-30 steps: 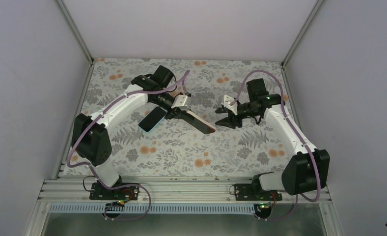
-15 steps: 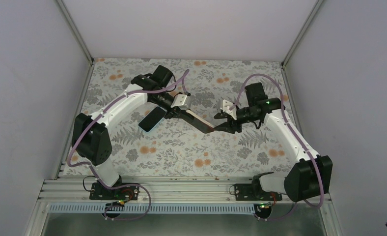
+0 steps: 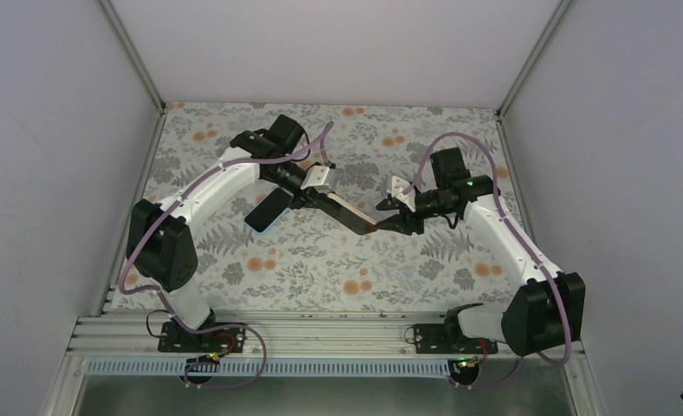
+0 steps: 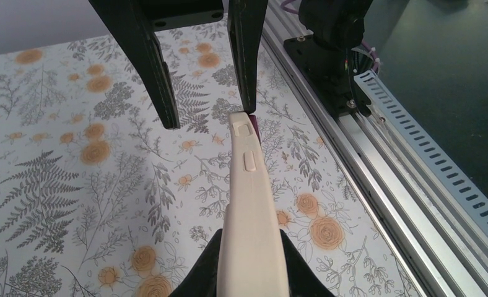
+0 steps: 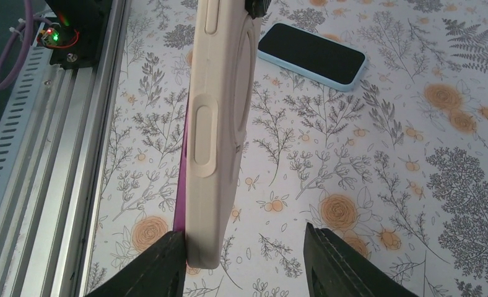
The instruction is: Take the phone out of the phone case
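Note:
A beige phone case (image 3: 348,212) with a purple phone (image 5: 181,204) in it is held edge-up above the table. My left gripper (image 3: 321,192) is shut on one end of the case (image 4: 251,210). My right gripper (image 3: 388,218) is open and straddles the other end. In the right wrist view the case (image 5: 220,124) stands between the fingers of the right gripper (image 5: 244,260). The left finger touches the phone's side, and the right finger (image 5: 334,260) stands well apart. In the left wrist view the right gripper's fingers (image 4: 155,68) flank the case's tip.
A second phone with a black screen in a light blue case (image 3: 269,211) lies flat on the floral mat under the left arm; it also shows in the right wrist view (image 5: 313,55). The aluminium rail (image 4: 378,161) runs along the table's near edge.
My right gripper has moved left to the free end of the case and now straddles it. The left gripper has kept its hold on the case with little movement.

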`<state>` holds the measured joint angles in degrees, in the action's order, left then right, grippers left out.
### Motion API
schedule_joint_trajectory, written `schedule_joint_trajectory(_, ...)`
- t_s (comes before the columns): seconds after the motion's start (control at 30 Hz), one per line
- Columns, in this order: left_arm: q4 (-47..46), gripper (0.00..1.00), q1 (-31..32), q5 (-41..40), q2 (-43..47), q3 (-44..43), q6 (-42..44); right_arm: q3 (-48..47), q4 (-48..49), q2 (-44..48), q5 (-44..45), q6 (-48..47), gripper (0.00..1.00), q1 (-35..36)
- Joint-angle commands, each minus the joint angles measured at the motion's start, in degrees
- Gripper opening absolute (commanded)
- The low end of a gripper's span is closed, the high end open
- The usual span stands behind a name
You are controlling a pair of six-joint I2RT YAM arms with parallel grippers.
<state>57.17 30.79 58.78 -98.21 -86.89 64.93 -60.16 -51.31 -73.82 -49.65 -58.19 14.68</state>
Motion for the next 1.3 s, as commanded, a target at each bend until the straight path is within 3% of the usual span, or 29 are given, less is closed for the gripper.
schedule_joint_trajectory(0.0,0.78,0.02,0.03,7.17,1.02,-3.44,1.06,1.41,3.12,-0.02,1.17,0.99,0.49,0.47)
schedule_joint_trajectory(0.4,12.75,0.02,-0.03,15.82,-3.23,-9.71,8.47,4.21,15.38,1.32,8.52,5.78,0.47,0.37)
schedule_joint_trajectory(0.7,18.01,0.02,0.15,19.70,-4.73,-11.48,12.32,-0.20,17.11,-3.22,7.45,7.38,0.47,1.23)
schedule_joint_trajectory(0.8,17.64,0.02,0.60,20.11,-5.10,-11.53,11.82,-2.56,15.40,-5.30,7.66,7.36,0.48,3.35)
schedule_joint_trajectory(1.07,20.24,0.02,2.17,21.46,-7.20,-13.80,13.68,-6.19,22.46,-7.82,11.47,16.63,0.51,9.16)
schedule_joint_trajectory(1.27,20.12,0.02,2.01,21.69,-7.31,-13.18,14.09,-9.94,25.90,-8.88,4.39,21.34,0.54,9.47)
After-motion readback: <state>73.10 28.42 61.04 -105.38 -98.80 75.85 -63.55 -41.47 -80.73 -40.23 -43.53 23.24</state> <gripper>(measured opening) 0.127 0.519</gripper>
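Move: Right at the free end of the phone case, the right hand has that end about 2 cm to its left and 2 cm back, roughly level; the blue-cased phone lies some 30 cm left, 8 cm ahead and 19 cm below. From the left hand, which already grips the case's other end, the free end is about 14 cm right, 6 cm back and 5 cm lower, and the blue-cased phone 15 cm left, 7 cm ahead, 22 cm below. Prying at the case's free end, the right hand works its base-side finger into the seam between cream case and purple phone: first some 2.5 cm forward and slightly down, then about 4 cm left along the phone, gap between the fingers nearly unchanged. The left hand keeps its pinch and shifts only about 1 cm forward, left and up. ##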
